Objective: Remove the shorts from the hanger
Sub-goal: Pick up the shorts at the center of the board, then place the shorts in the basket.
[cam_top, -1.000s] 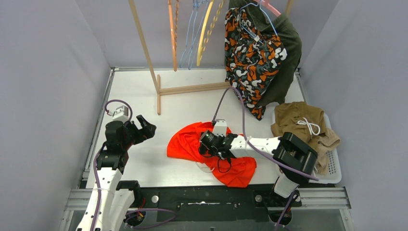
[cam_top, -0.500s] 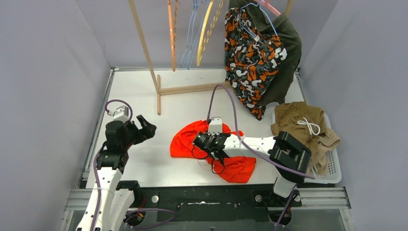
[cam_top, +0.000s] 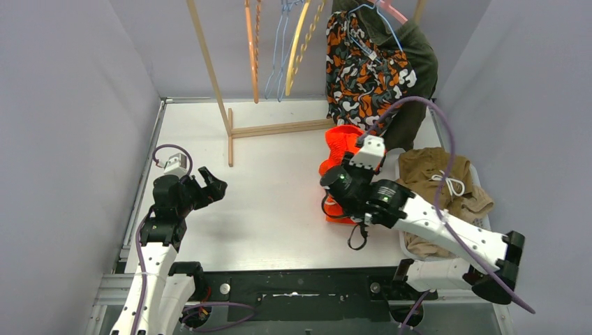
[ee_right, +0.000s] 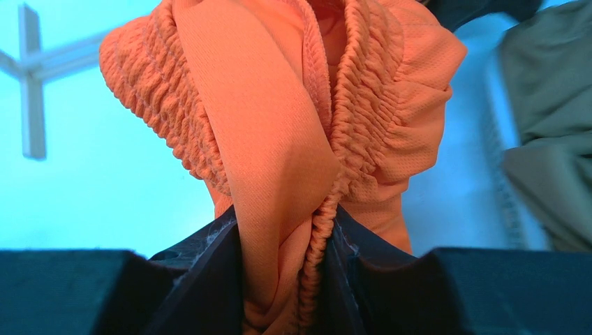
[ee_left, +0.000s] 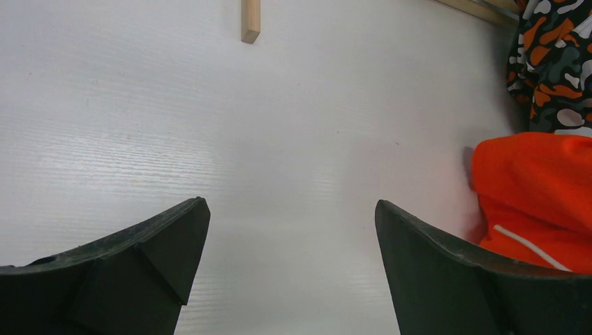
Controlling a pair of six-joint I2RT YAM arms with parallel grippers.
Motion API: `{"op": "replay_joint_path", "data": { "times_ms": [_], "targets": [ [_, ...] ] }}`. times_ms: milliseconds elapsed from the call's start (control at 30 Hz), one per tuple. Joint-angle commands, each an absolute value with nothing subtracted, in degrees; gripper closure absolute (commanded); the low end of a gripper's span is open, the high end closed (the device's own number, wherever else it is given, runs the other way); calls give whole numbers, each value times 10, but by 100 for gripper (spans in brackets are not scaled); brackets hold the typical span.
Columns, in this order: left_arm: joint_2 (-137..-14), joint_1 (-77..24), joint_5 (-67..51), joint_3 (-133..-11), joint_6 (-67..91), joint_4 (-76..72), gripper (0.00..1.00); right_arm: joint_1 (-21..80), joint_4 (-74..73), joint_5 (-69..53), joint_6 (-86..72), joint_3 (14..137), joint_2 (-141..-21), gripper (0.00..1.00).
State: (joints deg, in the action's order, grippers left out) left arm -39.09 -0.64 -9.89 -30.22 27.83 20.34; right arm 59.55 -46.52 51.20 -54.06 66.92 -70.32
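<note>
My right gripper (cam_top: 338,187) is shut on the bright orange-red shorts (cam_top: 341,144), which hang bunched off the table just left of the basket. In the right wrist view their gathered waistband (ee_right: 279,139) is pinched between the jaws of that gripper (ee_right: 286,258). Orange-black-white camouflage shorts (cam_top: 363,77) hang on a light blue hanger (cam_top: 359,31) at the back right, with dark green shorts (cam_top: 421,63) behind them. My left gripper (cam_top: 209,183) stands open over bare table at the left, nothing between its fingertips (ee_left: 290,204). The left wrist view shows the orange-red shorts (ee_left: 537,188) at its right edge.
A white basket (cam_top: 485,244) at the right holds brown shorts with a white drawstring (cam_top: 436,174). The wooden rack (cam_top: 209,63) carries bare orange (cam_top: 249,49), blue (cam_top: 276,49) and yellow (cam_top: 299,49) hangers. Its base bar (cam_top: 279,128) lies across the back of the table.
My right gripper shut on the orange-red shorts lying at the table's front centre, lifted them and carried them back and right toward the basket. The left arm stayed still.
</note>
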Motion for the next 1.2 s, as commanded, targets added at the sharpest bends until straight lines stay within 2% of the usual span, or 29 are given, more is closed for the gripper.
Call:
{"op": "replay_joint_path", "data": {
  "times_ms": [0, 300, 367, 467, 600, 667, 733, 800, 833, 867, 1000, 1167],
  "targets": [
    [-388, -3, -111, -305, 269, 171, 10, 590, -546, 645, -549, 735, -627, 98],
    [-390, -3, -116, -305, 269, 169, 10, 583, -567, 765, -405, 876, -589, 98],
    [-392, -3, -117, -305, 269, 169, 10, 580, -530, 798, -325, 897, -594, 98],
    [-394, -3, -118, -305, 269, 169, 10, 574, -367, 836, -117, 901, -591, 98],
    [-396, -3, -119, -304, 269, 167, 10, 531, 37, 842, 266, 828, -553, 99],
    [-397, -3, -120, -304, 269, 167, 10, 508, 126, 830, 344, 807, -546, 100],
    [-398, -3, -121, -304, 270, 166, 10, 500, -8, 827, 257, 822, -545, 100],
    [-399, -3, -121, -304, 270, 166, 10, 497, -291, 798, 4, 866, -554, 100],
    [-400, -3, -121, -304, 270, 167, 10, 490, -397, 781, -116, 873, -560, 100],
    [-400, -3, -121, -304, 270, 167, 10, 472, -449, 771, -171, 859, -562, 100],
    [-401, -3, -122, -303, 269, 166, 10, 302, -525, 645, -286, 772, -567, 100],
    [-403, -2, -123, -305, 269, 168, 10, 14, -423, 339, -285, 577, -525, 99]
  ]
}}
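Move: My right hand already grips the bunched red shorts. The basket they are meant for lies about 30 cm to this hand's right, some 5 cm nearer my base and 18 cm lower, with the brown shorts heaped in its far part. The camouflage shorts hang roughly 13 cm ahead and 3 cm to the right, the dark green shorts 15 cm ahead and 13 cm right, both slightly higher than this hand. From my idle left hand, the basket is about 60 cm right, 7 cm back and 10 cm below. With my right fingers still clamped on its waistband, I carry the red garment rightward about 26 cm in an arc: first up some 24 cm and right, in front of the hanging shorts, then down about 15 cm over the basket, still going right. Meanwhile my wrist swings clockwise some 35 degrees, and the fingertips tip up on the climb and drop back towards their earlier slant. ##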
